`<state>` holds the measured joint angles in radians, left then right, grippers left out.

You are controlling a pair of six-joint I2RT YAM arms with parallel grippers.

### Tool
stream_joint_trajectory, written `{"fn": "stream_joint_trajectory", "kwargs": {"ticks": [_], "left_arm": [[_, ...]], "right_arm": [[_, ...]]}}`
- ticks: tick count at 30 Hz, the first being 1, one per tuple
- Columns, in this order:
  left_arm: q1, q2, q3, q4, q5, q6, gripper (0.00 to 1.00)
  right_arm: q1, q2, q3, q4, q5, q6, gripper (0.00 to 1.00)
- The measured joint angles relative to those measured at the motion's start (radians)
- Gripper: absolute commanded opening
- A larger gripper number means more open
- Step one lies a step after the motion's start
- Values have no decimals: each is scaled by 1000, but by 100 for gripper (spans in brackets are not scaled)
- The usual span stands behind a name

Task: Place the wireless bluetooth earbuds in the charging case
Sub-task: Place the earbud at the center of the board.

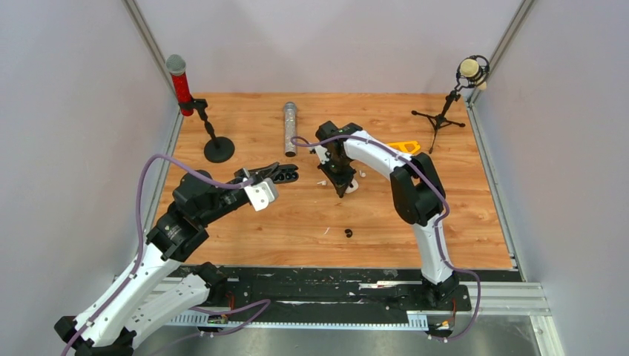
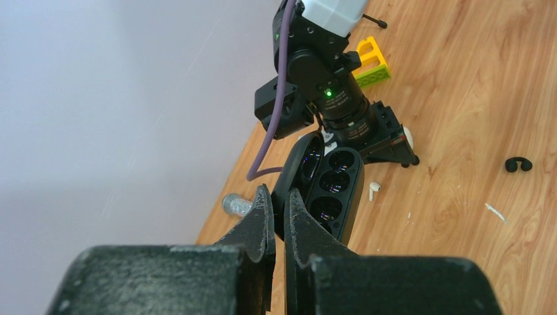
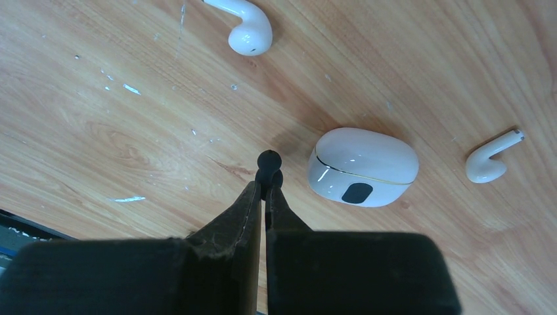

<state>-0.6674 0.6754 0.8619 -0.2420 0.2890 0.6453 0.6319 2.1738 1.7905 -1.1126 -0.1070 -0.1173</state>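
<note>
My left gripper (image 2: 277, 193) is shut on the edge of an open black charging case (image 2: 335, 190), held above the table with its empty cavities showing. In the top view this case (image 1: 285, 174) is left of centre. My right gripper (image 3: 264, 187) is shut on a small rounded black earbud (image 3: 268, 163), just above the wood beside a closed white case (image 3: 362, 167). Two white stemmed earbuds (image 3: 246, 29) (image 3: 489, 161) lie on either side of that white case. Another black earbud (image 1: 348, 233) lies alone nearer the front.
A red-topped microphone on a round base (image 1: 219, 148) stands at the back left. A silver glitter microphone (image 1: 290, 127) lies behind the grippers. A yellow block (image 1: 406, 147) and a small tripod microphone (image 1: 443, 111) are at the back right. A thin white sliver (image 2: 494, 211) lies on the wood.
</note>
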Motion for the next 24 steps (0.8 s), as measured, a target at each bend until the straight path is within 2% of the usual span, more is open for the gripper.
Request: {"fn": "stream_joint_trajectory", "kwargs": {"ticks": [11,18,24], "left_arm": [[0,0,0,0,-3,0,0],[0,0,0,0,-3,0,0],[0,0,0,0,-3,0,0]], "right_arm": [[2,21,2,-5,47,5,0],[3,21,2,-5,53,13,24],[3,21,3,-5,56,14,28]]}}
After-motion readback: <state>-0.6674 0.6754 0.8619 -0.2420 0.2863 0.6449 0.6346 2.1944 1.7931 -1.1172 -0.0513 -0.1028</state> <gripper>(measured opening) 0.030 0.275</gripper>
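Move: The right gripper holds the black earbud just above the board; its setting-down spot is about 1 cm to the right and 2 cm below. The white case sits some 2 cm ahead and 3 cm right, with white earbuds about 3 cm ahead, 4 cm left and 5 cm ahead, 6 cm right. The other black earbud lies roughly 9 cm back, 2 cm right. From the left gripper, the spot is about 10 cm ahead, 12 cm right and 31 cm below. Ease the right gripper down and to its right, about 1 cm in all, keeping the fingers pointed down as the black earbud is brought to the board at the near-left side of the white case. Then hold the hand there and open the fingers to about a quarter to let go of the earbud. ##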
